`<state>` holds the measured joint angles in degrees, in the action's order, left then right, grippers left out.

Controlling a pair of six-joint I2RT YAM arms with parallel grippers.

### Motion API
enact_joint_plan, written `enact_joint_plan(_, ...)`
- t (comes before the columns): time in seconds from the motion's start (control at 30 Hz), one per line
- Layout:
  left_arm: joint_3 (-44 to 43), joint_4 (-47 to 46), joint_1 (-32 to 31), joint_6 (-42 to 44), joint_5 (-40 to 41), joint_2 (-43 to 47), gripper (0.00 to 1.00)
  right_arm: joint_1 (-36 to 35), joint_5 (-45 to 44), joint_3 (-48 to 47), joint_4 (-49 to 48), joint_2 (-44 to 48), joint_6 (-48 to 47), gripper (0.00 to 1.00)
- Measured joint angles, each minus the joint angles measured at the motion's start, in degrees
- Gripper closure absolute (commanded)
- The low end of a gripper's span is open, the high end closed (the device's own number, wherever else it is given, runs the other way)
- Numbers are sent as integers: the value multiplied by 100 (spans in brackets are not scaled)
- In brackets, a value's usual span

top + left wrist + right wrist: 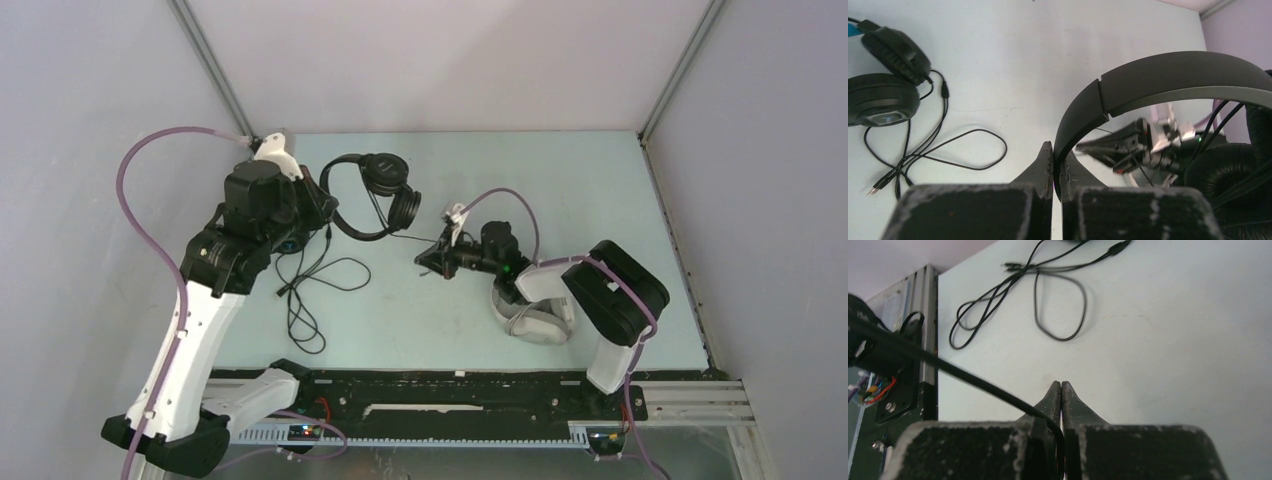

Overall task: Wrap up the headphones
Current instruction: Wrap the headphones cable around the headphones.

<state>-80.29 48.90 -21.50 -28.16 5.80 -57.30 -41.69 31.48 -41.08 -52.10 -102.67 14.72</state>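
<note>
In the left wrist view my left gripper (1057, 150) is shut on the headband of the small thin black headphones (1173, 75), which hang lifted above the table; from above that gripper (328, 207) sits at the band's left curve, and the earcups (385, 180) are to its right. My right gripper (1061, 385) is shut on the thin black cable (948, 367) of these headphones, which runs down between the fingers. From above, my right gripper (422, 262) is right of the earcups. The bulky black headphones (883, 75) lie flat with their cable (310, 295) loose. The white headphones (535, 322) lie under the right arm.
Grey cage walls close in the table on three sides. A black base rail (450, 395) runs along the near edge, and an aluminium rail with wiring (923, 340) lies along that edge too.
</note>
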Motion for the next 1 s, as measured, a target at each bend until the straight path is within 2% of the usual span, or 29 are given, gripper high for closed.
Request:
enact_joint_plan(0.1,0,-68,144,417,-627,-7,100,446,223,-4,-212,20,66,100)
enact_joint_plan(0.17,0,-70,151,793,-920,-20,100,717,382,-87,13,96,125,100)
enact_joint_plan(0.4,461,-330,98,2337,-1408,79,100,1178,994,-1484,2236,529,133,100)
enact_joint_plan(0.5,813,-479,-57,3045,-1357,205,100,1233,1351,-1902,3132,822,140,100)
enact_joint_plan(0.67,1196,-769,-894,4553,-695,374,100,1211,2098,-2640,5005,1113,131,100)
enact_joint_plan(0.77,1283,-977,-1027,5182,-579,374,100,1204,2382,-2918,5921,1235,164,100)
enact_joint_plan(1.0,1587,-1342,-1292,6203,-243,389,100,1202,3021,-3252,6806,1519,682,100)
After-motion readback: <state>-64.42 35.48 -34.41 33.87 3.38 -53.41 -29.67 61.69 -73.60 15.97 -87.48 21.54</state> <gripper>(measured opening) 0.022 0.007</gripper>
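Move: My left hand holds the black headphones by the headband, the earcups about 12 cm to its right, 3 cm ahead and 3 cm lower. My right hand has the cable pinched; from it the earcups are some 20 cm up, 5 cm left and 3 cm forward. The white headphones lie roughly 22 cm right of my right hand, 7 cm back and 9 cm below. The second black headset is about 15 cm left of my left hand, 13 cm ahead and 32 cm down. I sweep the cable round in an arc with my right hand: first forward and right about 6 cm, then up and back, from well below the earcups to beside them, rising some 16 cm overall, its wrist tipping and turning left. Meanwhile my left hand rolls about 70 degrees, left side rising, and eases down and right. Both keep their pinch. ##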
